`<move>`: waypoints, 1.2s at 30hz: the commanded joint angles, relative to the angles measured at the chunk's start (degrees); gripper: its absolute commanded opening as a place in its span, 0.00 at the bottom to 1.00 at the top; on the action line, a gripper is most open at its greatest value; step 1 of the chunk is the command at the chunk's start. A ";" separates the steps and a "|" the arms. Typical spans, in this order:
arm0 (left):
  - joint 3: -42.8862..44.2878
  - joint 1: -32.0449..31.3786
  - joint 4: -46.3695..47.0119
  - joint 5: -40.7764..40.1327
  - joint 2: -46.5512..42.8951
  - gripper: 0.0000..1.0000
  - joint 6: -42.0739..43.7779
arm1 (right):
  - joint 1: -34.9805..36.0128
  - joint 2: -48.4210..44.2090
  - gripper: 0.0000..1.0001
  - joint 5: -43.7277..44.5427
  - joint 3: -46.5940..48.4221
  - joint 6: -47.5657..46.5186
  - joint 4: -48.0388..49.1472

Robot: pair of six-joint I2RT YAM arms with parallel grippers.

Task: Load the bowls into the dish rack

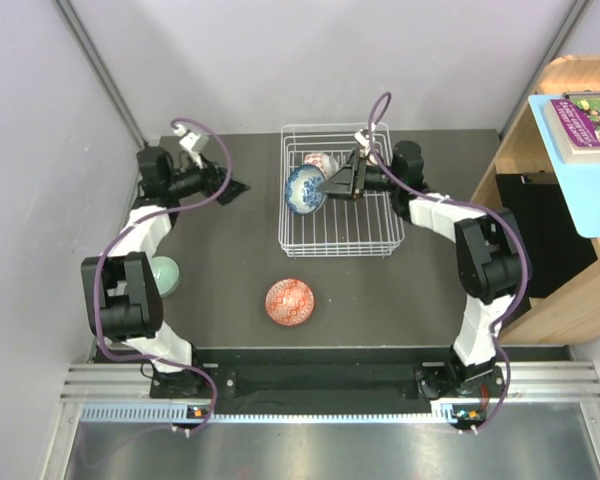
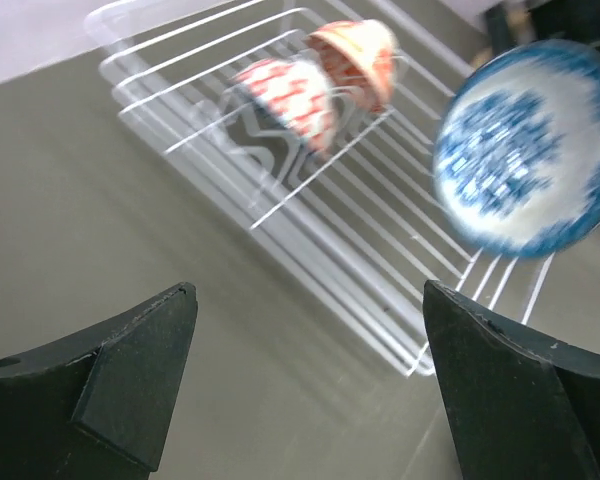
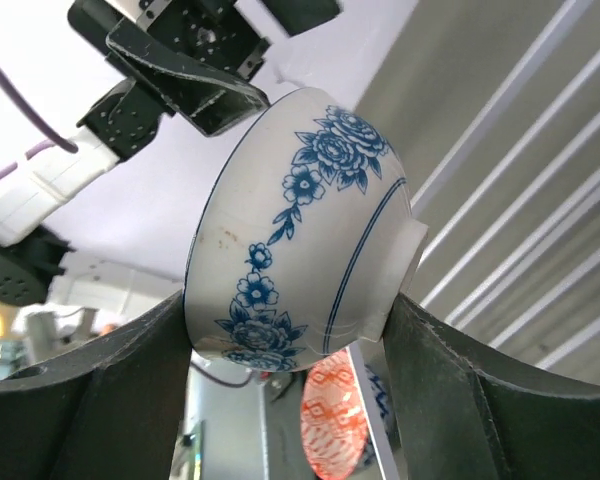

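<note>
My right gripper [image 1: 332, 184] [image 3: 290, 305] is shut on a blue-and-white bowl [image 1: 305, 188] [image 3: 300, 230] [image 2: 525, 145], gripping it rim to foot ring, tilted on edge over the left side of the white wire dish rack [image 1: 365, 225] [image 2: 380, 290]. An orange-red bowl [image 1: 319, 160] [image 2: 285, 100] [image 3: 332, 430] stands on edge in the rack, with another bowl [image 2: 360, 50] behind it. My left gripper [image 1: 238, 188] [image 2: 308, 290] is open and empty over the table, left of the rack. On the table lie an orange-red bowl [image 1: 290, 303] and a pale green bowl [image 1: 167, 272], the latter partly hidden by my left arm.
A wooden shelf unit [image 1: 580, 270] stands off the table's right side, with a book [image 1: 587, 124] on a blue board on top. Grey walls close in the back and left. The left arm's wrist [image 3: 180, 70] shows close behind the held bowl.
</note>
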 commanded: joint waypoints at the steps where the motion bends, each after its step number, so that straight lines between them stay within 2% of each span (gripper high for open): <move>1: -2.89 4.87 1.79 1.60 -3.94 0.99 -0.34 | -2.74 -7.98 0.00 6.97 3.13 -17.16 -14.09; 2: -3.60 5.57 1.69 1.51 -4.72 0.99 0.54 | -3.61 -8.59 0.00 8.22 3.91 -19.74 -19.95; 5: -6.15 7.86 0.91 1.77 -6.39 0.99 1.95 | -4.85 -10.09 0.00 12.88 5.33 -27.66 -29.20; 15: -9.23 12.25 -2.52 3.71 -8.86 0.99 4.50 | -4.85 -15.53 0.00 26.42 8.14 -41.11 -44.17; 23: -11.51 13.05 -4.37 3.88 -10.71 0.99 6.52 | -4.24 -17.29 0.00 35.47 10.69 -51.84 -54.29; 27: -10.99 13.05 -10.50 5.99 -10.36 0.99 10.73 | -2.92 -18.52 0.00 43.28 10.16 -57.02 -56.57; 30: -10.02 12.96 -20.23 8.27 -9.92 0.99 16.97 | -1.52 -18.79 0.00 47.85 9.55 -60.60 -57.98; 34: -9.58 12.08 -29.65 9.07 -10.09 0.99 27.93 | 1.55 -18.44 0.00 52.96 9.11 -63.44 -58.95; 36: -9.84 11.03 -32.31 8.11 -10.44 0.99 30.68 | 2.70 -17.83 0.00 56.90 8.93 -64.67 -58.77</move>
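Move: My right hand holds the blue-flowered bowl over the left part of the dish rack; the free rack space I take it to is about 13 cm right, 7 cm ahead and 12 cm down. The orange bowl stands some 19 cm ahead and 12 cm right, the red-patterned bowl about 19 cm straight ahead. From my empty left hand, the green bowl is roughly 18 cm back and 23 cm left, the red bowl 26 cm back and 14 cm right, both some 18 cm below. With the blue-flowered bowl kept in its grip, my right hand sweeps about 13 cm right across the rack, sinking some 5 cm and edging forward early on, while the wrist rolls about 65 degrees so the fingers, first pointing left, slant forward-left and down. My left hand, still wide open, swings left, then draws back and down towards the green bowl. ##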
